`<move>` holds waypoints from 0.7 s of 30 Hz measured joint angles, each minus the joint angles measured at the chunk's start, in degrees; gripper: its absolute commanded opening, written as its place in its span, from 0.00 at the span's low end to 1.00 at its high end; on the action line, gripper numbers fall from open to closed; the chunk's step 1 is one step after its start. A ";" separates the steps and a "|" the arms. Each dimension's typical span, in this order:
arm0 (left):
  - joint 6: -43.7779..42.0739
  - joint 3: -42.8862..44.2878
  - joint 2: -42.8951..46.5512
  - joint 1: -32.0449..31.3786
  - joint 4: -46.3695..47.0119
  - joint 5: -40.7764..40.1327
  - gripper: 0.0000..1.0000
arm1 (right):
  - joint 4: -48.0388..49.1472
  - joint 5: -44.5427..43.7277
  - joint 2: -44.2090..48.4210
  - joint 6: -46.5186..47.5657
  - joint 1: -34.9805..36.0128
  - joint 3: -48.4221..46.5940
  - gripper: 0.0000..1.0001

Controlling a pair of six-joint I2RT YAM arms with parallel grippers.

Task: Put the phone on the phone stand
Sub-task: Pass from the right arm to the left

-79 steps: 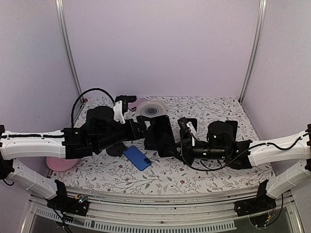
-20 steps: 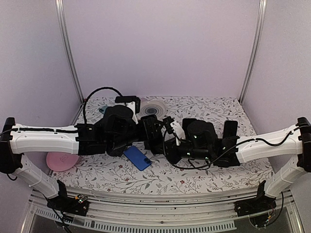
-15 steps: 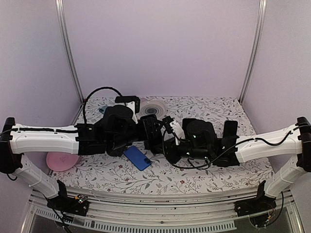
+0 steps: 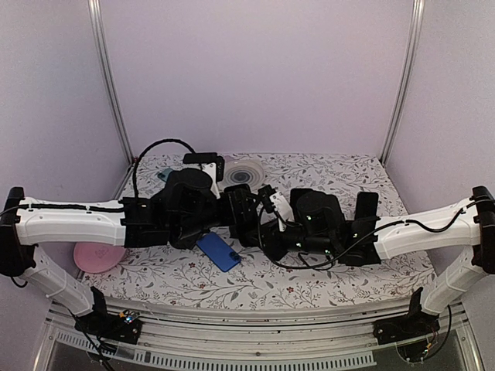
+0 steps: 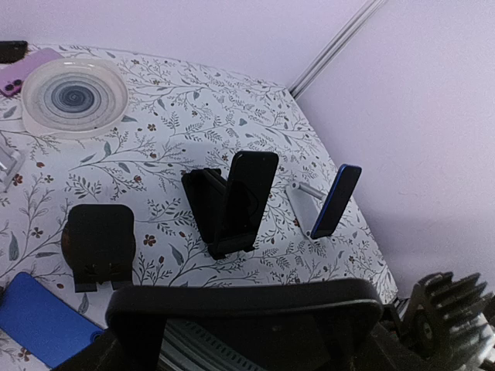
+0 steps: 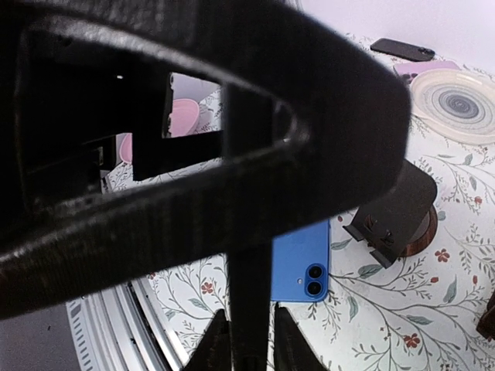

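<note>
A black phone [image 4: 255,219] hangs above the middle of the table between both arms. My left gripper [image 4: 241,210] is shut across its width; in the left wrist view the phone [image 5: 247,297] fills the bottom as a dark slab. My right gripper [image 6: 249,344] has its fingertips [image 6: 216,340] close against both faces of the phone's thin edge [image 6: 249,294]. An empty black phone stand [image 5: 99,247] sits on the flowered cloth, also in the right wrist view as the stand [image 6: 394,212]. In the top view the left arm hides it.
A blue phone [image 4: 219,251] lies flat near the stand. Another black stand holding a dark phone [image 5: 236,205] and a white stand with a blue-edged phone [image 5: 332,201] are to the right. A white plate [image 4: 244,171] sits at the back, a pink plate [image 4: 99,255] at the left.
Since the earliest frame both arms have swung toward the middle and my left gripper has reached the phone. Over the last half second nothing visibly moves.
</note>
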State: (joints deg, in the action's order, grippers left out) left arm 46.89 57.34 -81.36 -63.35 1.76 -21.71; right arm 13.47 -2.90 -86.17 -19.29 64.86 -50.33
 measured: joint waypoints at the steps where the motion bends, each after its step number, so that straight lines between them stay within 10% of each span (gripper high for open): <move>1: -0.11 -0.13 0.00 -0.02 -0.04 0.17 0.03 | -0.02 -0.07 -0.04 -0.35 0.02 -0.02 0.35; 12: -0.63 -0.37 0.02 0.00 -0.50 0.26 0.02 | -0.28 -0.98 -0.11 -0.44 0.00 -0.11 0.97; 21: -2.21 -0.83 0.09 2.10 -0.90 0.28 0.02 | -0.35 -1.60 3.04 -1.68 -0.61 2.62 0.99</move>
State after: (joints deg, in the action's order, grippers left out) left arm 44.69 56.51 -81.28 -61.25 0.86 -21.43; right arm 13.13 -4.49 -83.13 -20.97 64.25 -47.70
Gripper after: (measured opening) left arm 0.738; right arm 0.989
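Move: The phone hangs upright in both grippers, its middle roughly 3 cm below the left hand point and about 4 cm left of, 2 cm ahead of and 3 cm above the right one. The empty round-based phone stand is some 18 cm ahead, 3 cm left and 17 cm below the left hand. The blue phone lies about 4 cm ahead, 8 cm left and 20 cm below that hand, the plate about 34 cm ahead and 1 cm left. The phone stays gripped by its side edges in the left hand while the right fingers, pinching its lower part, open fully and let go. Once they are open, the right hand backs off some 1.5 cm to the right, off the phone. The left hand sinks slightly, then carries the phone about 1 cm each forward, left and down. ##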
